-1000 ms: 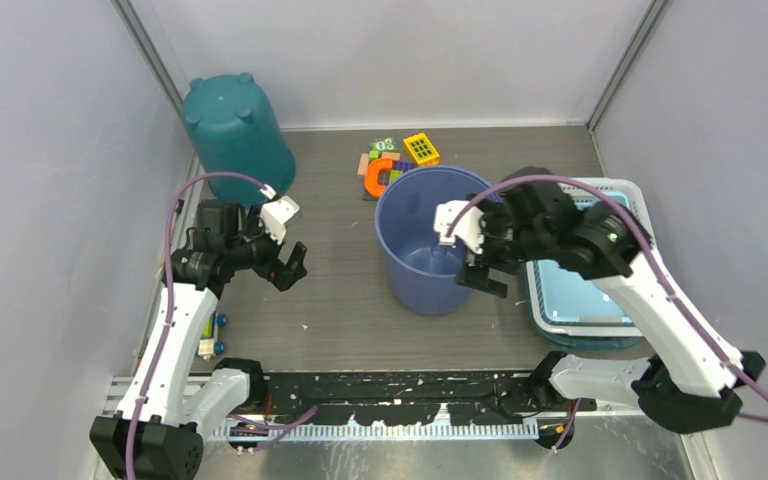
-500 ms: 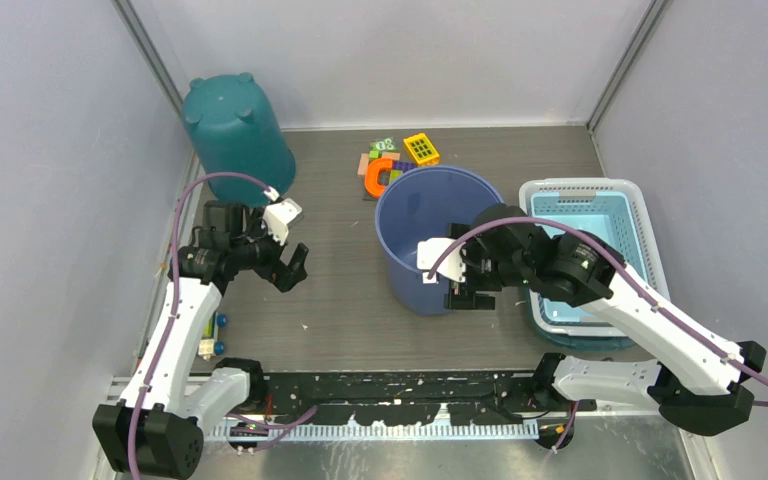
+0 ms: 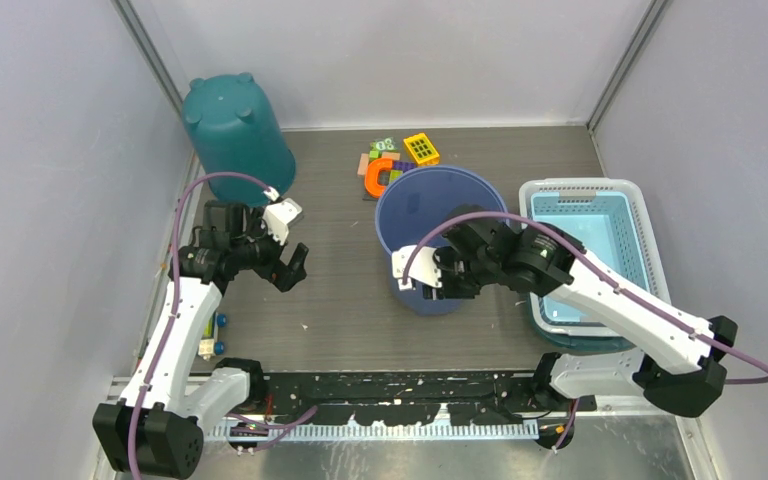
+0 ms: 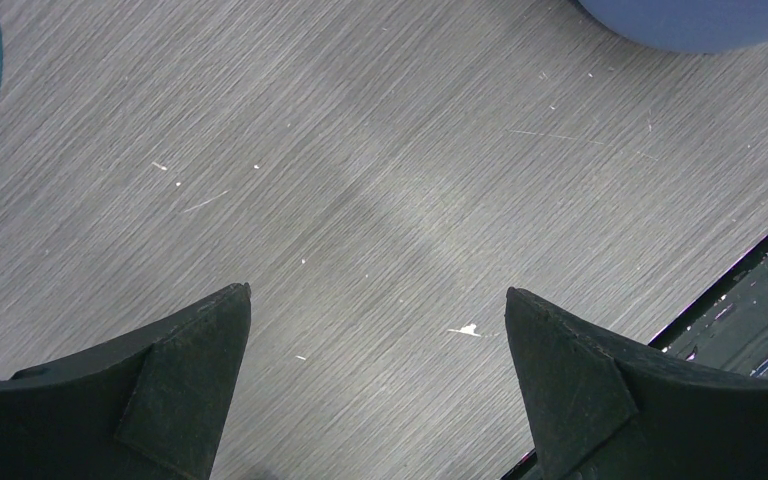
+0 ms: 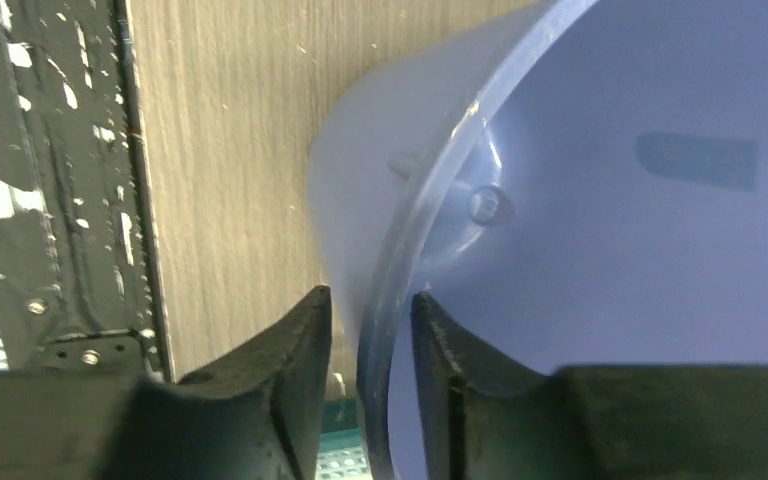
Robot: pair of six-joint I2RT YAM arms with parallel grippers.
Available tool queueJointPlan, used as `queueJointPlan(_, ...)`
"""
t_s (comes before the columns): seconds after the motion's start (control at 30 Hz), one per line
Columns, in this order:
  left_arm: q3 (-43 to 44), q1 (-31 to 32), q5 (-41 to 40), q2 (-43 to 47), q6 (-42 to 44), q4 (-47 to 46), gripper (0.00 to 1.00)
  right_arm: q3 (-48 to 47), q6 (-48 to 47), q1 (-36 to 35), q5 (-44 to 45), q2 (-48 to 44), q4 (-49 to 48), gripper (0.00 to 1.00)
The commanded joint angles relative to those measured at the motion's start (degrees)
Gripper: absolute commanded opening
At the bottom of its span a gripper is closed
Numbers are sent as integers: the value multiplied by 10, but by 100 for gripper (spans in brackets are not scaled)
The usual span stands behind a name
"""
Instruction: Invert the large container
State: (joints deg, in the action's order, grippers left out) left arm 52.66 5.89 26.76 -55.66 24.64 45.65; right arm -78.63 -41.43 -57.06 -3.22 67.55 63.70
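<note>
The large container (image 3: 430, 205) is a blue bucket standing upright, mouth up, at the middle of the table. My right gripper (image 3: 438, 285) sits over its near rim. In the right wrist view the rim (image 5: 430, 195) runs between the fingers of the right gripper (image 5: 370, 293), one finger outside the wall and one inside. The jaws stand narrow, and a thin gap still shows on the outer side. My left gripper (image 3: 293, 268) hovers open over bare table left of the bucket. The left wrist view has nothing between the fingers of the left gripper (image 4: 378, 292), and the bucket's base (image 4: 690, 15) shows at top right.
A teal bucket (image 3: 237, 130) stands upside down at the back left. Several small toys (image 3: 392, 160) lie behind the blue bucket. A light blue basket (image 3: 585, 225) sits close on its right. A small toy (image 3: 215, 335) lies by the left arm, and a black rail (image 3: 390, 385) runs along the front edge.
My right arm has swung left and down onto the bucket's near rim, and its jaws have narrowed around the wall. The left arm has barely moved.
</note>
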Motion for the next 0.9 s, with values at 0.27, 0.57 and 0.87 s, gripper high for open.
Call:
queueJointPlan(0.27,-2,-1,7,12,4,-22,100,-123,47,-3,-95,76,67,1)
queueJointPlan(0.57,-1,-2,8,12,4,-22,100,-192,97,-1,-138,90,51,1)
queueJointPlan(0.87,-1,-2,5,19,0,-25,100,-224,178,33,-219,125,9,1)
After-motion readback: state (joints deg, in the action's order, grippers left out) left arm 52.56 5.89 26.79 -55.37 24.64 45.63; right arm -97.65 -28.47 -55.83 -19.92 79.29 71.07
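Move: The blue bin stands upright on the table, its rim already between the right hand's half-closed fingers; its middle lies about 10 cm ahead of that hand, 3 cm to its left and 12 cm below. The toy bricks are some 32 cm ahead, 10 cm left and 23 cm down, and the white basket about 10 cm ahead, 34 cm right and 18 cm down. From the left hand the bin is some 30 cm right, 4 cm ahead and 5 cm below. The blue bin's near rim gets pinched first: the right fingers close on it from half open, one inside the wall and one outside, while the hand slides left. Still gripping, the hand then draws up and back too, about 5 cm left, 4 cm up and 3 cm back in all, its wrist tilting some 20 degrees so that the fingertips swing towards the robot. ##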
